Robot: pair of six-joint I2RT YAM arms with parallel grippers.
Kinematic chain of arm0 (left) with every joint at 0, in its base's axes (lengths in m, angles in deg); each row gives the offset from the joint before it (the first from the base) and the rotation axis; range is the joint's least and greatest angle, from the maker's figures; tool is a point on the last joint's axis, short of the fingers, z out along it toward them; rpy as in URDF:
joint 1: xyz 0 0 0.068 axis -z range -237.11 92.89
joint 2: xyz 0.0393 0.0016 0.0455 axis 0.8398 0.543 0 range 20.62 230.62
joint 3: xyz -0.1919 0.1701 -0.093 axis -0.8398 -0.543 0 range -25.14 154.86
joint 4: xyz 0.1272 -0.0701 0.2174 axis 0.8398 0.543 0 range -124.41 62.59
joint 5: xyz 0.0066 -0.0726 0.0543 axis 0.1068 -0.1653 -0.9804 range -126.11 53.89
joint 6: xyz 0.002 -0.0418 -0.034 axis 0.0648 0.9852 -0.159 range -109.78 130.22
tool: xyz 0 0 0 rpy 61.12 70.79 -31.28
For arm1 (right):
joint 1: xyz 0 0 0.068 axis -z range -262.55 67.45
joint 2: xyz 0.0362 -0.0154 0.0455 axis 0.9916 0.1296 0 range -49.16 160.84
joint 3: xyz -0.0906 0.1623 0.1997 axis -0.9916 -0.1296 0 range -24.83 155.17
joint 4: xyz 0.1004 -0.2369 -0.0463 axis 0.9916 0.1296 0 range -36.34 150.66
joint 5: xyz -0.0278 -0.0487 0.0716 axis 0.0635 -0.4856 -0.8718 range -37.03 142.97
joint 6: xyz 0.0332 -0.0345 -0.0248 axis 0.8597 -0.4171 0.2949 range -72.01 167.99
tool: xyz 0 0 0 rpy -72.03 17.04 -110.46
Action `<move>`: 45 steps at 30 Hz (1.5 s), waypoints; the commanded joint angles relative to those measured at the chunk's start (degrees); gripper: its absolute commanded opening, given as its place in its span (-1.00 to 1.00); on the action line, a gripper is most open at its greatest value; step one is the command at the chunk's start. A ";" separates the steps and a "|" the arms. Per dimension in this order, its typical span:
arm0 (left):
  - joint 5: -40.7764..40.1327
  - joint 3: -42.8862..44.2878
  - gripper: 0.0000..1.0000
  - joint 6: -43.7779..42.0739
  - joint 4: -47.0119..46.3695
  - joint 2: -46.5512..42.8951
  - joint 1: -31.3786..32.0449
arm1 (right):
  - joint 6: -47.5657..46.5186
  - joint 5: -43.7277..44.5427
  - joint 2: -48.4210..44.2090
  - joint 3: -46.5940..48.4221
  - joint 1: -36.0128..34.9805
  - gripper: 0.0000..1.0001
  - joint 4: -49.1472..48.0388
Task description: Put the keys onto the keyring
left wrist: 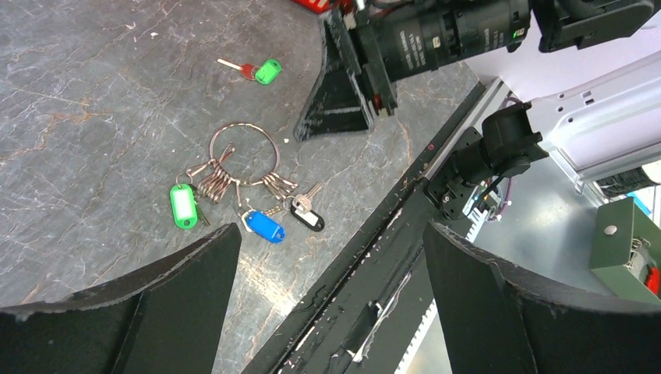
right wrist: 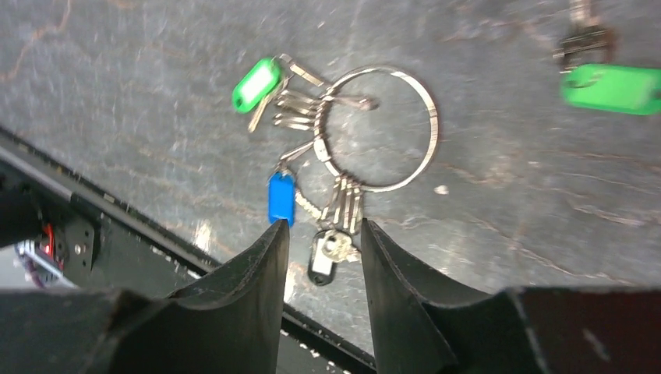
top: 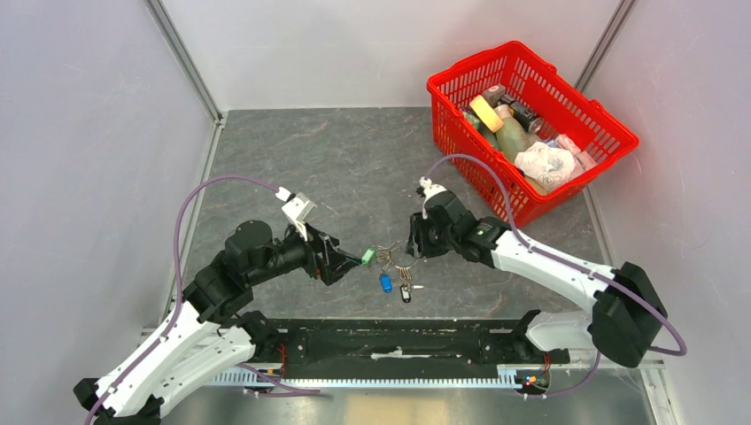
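Note:
The keyring (right wrist: pixel 431 117) is a thin silver ring lying flat on the grey table. Keys hang on it with a green tag (right wrist: pixel 256 84), a blue tag (right wrist: pixel 281 196) and a dark tag (right wrist: pixel 319 265). A loose key with a red head and a green tag (right wrist: pixel 612 87) lies apart from the ring, also seen in the left wrist view (left wrist: pixel 267 72). My right gripper (right wrist: pixel 323 227) hovers part open above the right side of the ring, holding nothing. My left gripper (left wrist: pixel 331 234) stands wide open and empty beside the bunch (top: pixel 390 261), near the green tag (top: pixel 367 256).
A red basket (top: pixel 460 150) full of bottles and packets stands at the back right. The black base rail (top: pixel 398 341) runs along the near edge, close in front of the keys. White walls enclose the table on both sides.

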 commanded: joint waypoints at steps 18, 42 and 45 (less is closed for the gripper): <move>-4.56 0.66 0.86 -2.14 2.84 -2.96 -0.18 | -26.34 -12.88 20.02 13.31 -6.81 -0.09 -3.38; -13.66 1.31 0.87 -5.03 8.72 -9.98 -0.18 | -40.13 -7.41 31.60 17.68 -8.94 -0.02 -5.11; -13.57 1.40 0.87 -5.08 8.65 -10.00 -0.18 | -40.26 -6.92 32.09 17.66 -9.14 -0.03 -5.43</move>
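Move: My right hand, half open, is about 11 cm above the keyring. The clasps bunched on its left side lie some 8 cm to my left and 3 cm ahead, and the ring's middle 2 cm left and 3 cm ahead. The green tag is 3 cm farther left than the clasps; the blue tag is 6 cm left and 3 cm back. From my open left hand, those clasps are roughly 9 cm ahead, 7 cm right and 25 cm below. I swing my right hand about 9 cm left across the ring, dipping back roughly 3 cm at first and then recovering it. Mostly in the later part I sink, about 9 cm in all, to the clasps beside the green tag. On the way I turn the wrist counter-clockwise some 45 degrees, fingers still half open. My left hand, wide open, backs off about 5 cm to its left. ##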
